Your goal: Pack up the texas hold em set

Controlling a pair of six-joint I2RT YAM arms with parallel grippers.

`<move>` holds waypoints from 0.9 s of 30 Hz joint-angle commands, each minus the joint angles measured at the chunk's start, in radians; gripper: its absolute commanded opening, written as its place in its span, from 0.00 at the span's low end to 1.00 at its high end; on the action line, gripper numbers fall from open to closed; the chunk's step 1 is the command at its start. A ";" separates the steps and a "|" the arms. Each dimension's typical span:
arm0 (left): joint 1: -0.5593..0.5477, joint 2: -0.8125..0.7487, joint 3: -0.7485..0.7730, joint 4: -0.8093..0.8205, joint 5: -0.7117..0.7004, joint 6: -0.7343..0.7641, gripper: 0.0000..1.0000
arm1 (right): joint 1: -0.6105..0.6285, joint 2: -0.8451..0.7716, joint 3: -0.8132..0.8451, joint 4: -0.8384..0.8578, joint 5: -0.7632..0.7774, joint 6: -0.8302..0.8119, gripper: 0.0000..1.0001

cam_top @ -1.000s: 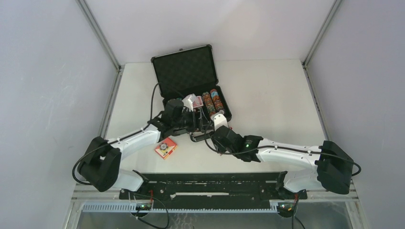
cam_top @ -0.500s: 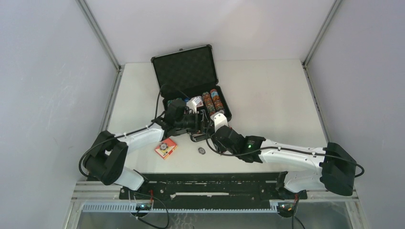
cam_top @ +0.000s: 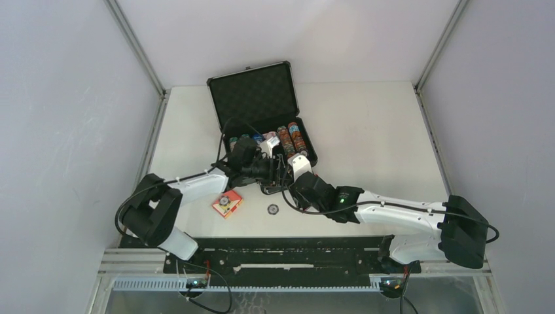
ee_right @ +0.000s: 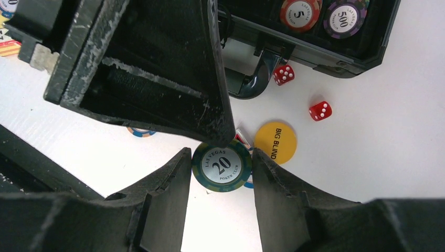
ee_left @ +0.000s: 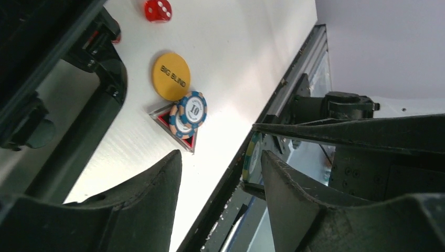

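The black case (cam_top: pixel 256 98) lies open at the table's back, with rows of chips (cam_top: pixel 292 139) in its tray. Just in front of it the two grippers meet. My right gripper (ee_right: pixel 221 155) is shut on a green "20" chip (ee_right: pixel 221 167), pinching it by its rim. My left gripper (ee_left: pixel 220 157) is open around that same chip (ee_left: pixel 253 157). The chip shows edge-on beside its right finger, with a wide gap to the other finger. Below lie a yellow "BIG BLIND" button (ee_right: pixel 275 140), two red dice (ee_right: pixel 284 74) and a blue "10" chip (ee_left: pixel 191 110).
A red card box (cam_top: pixel 227 203) with a chip on top lies at the front left. A loose chip (cam_top: pixel 273 209) lies on the table near the front edge. The case handle (ee_right: pixel 257 79) sticks out towards the grippers. Grey walls close in the table's sides and back.
My left gripper has drawn back from the case tray to the right gripper's chip, and its jaws have narrowed. A loose chip now shows on the table in front.
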 commanded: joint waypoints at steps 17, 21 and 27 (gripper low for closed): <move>-0.012 0.100 0.064 0.141 0.239 -0.080 0.51 | 0.012 -0.062 -0.021 0.065 -0.015 -0.042 0.53; -0.013 0.096 0.064 0.142 0.248 -0.079 0.40 | 0.012 -0.067 -0.021 0.062 -0.009 -0.043 0.53; -0.021 0.109 0.067 0.142 0.257 -0.074 0.33 | 0.012 -0.074 -0.021 0.068 -0.019 -0.042 0.53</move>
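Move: The green-edged 20 chip stays pinched in the right fingertips, some 3 cm to the right of the left hand, 2 cm nearer the base and about level with it. Counted from the right hand and about 10 cm below it, the triangular plaque lies level and 3 cm right, the yellow big blind button 4 cm ahead and 5 cm right, and a loose chip 3 cm back and 9 cm left. The left hand eases about 3 cm back and to its right towards the 20 chip, swinging some 10 degrees clockwise, and its half-open fingers close by nearly half their gap around the chip's two faces, one finger now reaching across the printed face. The right hand keeps its pinch on the chip's edge and holds it almost still for the handover, rising barely 1 cm late on; whether the left fingers touch the chip yet can't be seen. ##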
